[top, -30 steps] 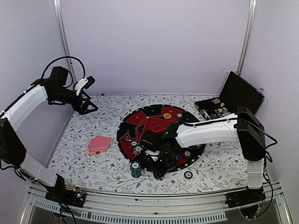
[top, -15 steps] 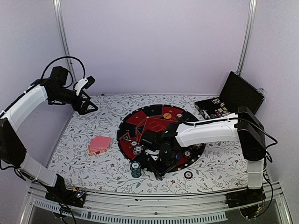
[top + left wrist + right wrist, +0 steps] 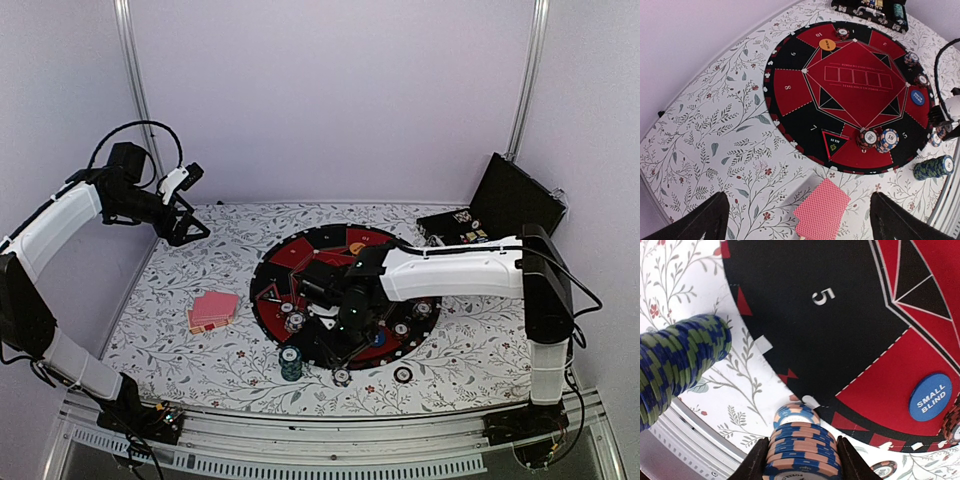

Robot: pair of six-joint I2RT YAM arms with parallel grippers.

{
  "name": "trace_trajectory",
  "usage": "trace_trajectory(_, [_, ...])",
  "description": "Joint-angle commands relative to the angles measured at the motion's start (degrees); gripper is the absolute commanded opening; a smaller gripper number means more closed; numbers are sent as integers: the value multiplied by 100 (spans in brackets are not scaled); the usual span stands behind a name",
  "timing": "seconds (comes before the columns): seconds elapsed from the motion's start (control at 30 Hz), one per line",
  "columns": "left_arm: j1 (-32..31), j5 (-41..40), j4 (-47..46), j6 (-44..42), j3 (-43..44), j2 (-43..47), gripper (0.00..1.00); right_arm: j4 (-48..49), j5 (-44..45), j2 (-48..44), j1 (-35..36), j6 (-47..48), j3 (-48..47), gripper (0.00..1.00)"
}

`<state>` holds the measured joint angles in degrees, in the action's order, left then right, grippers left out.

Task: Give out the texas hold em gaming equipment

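Observation:
My right gripper (image 3: 802, 460) is shut on a short stack of blue-and-tan poker chips (image 3: 802, 452), held over the near edge of the round red-and-black mat (image 3: 840, 315). One more blue-and-tan chip (image 3: 796, 415) lies just beyond the stack at the mat's rim. In the top view the right gripper (image 3: 345, 335) hangs over the mat's front. A tall green-and-blue chip stack (image 3: 291, 362) stands left of it. Pink-red-backed cards (image 3: 822, 210) lie fanned left of the mat. My left gripper (image 3: 188, 232) is raised at the back left, open and holding nothing.
On the mat sit an orange disc (image 3: 827, 44), a blue small-blind disc (image 3: 930, 396) and small chip piles (image 3: 879, 140). A loose chip (image 3: 403, 375) lies on the cloth near the front. The black hinged case (image 3: 505, 205) stands open at the back right.
The right gripper's jaws have closed in on the blue-and-tan stack, and it has drawn back a little from the mat's front edge. A single chip now shows there. The left arm has not moved.

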<state>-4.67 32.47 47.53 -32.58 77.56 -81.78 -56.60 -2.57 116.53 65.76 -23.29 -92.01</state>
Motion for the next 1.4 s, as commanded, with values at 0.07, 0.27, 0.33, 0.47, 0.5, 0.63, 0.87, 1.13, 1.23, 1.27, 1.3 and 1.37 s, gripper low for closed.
trace_trajectory(0.07, [-46,8,57,-34,59,-5,100,-107,440,-294,-757,266,-343,32])
trace_trajectory(0.27, [-40,-3,82,-46,31,8,100,-42,605,-21,-1549,673,-965,31])
trace_trajectory(0.33, [-43,-4,81,-59,31,13,100,-20,698,135,-1805,801,-1219,31])
trace_trajectory(0.47, [-48,31,81,-48,55,-26,100,77,795,531,-2352,1000,-1757,31])
trace_trajectory(0.5, [-42,47,81,-47,64,-37,100,86,827,689,-2475,1028,-1917,30])
trace_trajectory(0.63, [-51,82,81,-22,92,-115,100,81,869,1290,-2812,1110,-2678,29])
trace_trajectory(0.87, [-48,39,82,-64,108,-175,100,55,941,2247,-3107,1218,-3677,29])
trace_trajectory(1.13, [-47,43,81,-107,185,-285,100,205,782,2480,-3370,1168,-3728,27])
trace_trajectory(1.23, [-46,53,82,-117,197,-310,100,148,812,2448,-3391,1209,-3724,27])
trace_trajectory(1.27, [-45,59,81,-117,200,-317,100,123,826,2439,-3400,1224,-3709,27])
trace_trajectory(1.3, [-51,61,81,-125,192,-321,100,100,864,2412,-3409,1229,-3668,27])
trace_trajectory(1.37, [-39,66,75,-134,185,-321,100,107,912,2350,-3458,1224,-3504,27])
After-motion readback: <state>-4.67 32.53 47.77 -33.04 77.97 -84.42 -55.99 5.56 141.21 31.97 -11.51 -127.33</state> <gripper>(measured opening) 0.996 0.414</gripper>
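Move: Just in front of the right hand's base side, the leftover blue chips lie about 2 cm back and 5 cm below its held blue stack; the green stack stands some 10 cm left of them. The red 100 chips it heads for lie roughly 34 cm ahead, 12 cm right and 5 cm down, with the Big Blind disc level with them, 8 cm to their left. From the left hand those red chips are about 15 cm ahead, 39 cm right, 23 cm down. Carrying the already lifted blue stack in an unchanged grip, the right hand sweeps about 32 cm forward across the mat and some 10 cm right, towards the red 100 chips. It arcs up about 6 cm on the way, then sinks to slightly below its starting height and eases to a stop, turning some 25 degrees clockwise as the fingertips tip outward. ##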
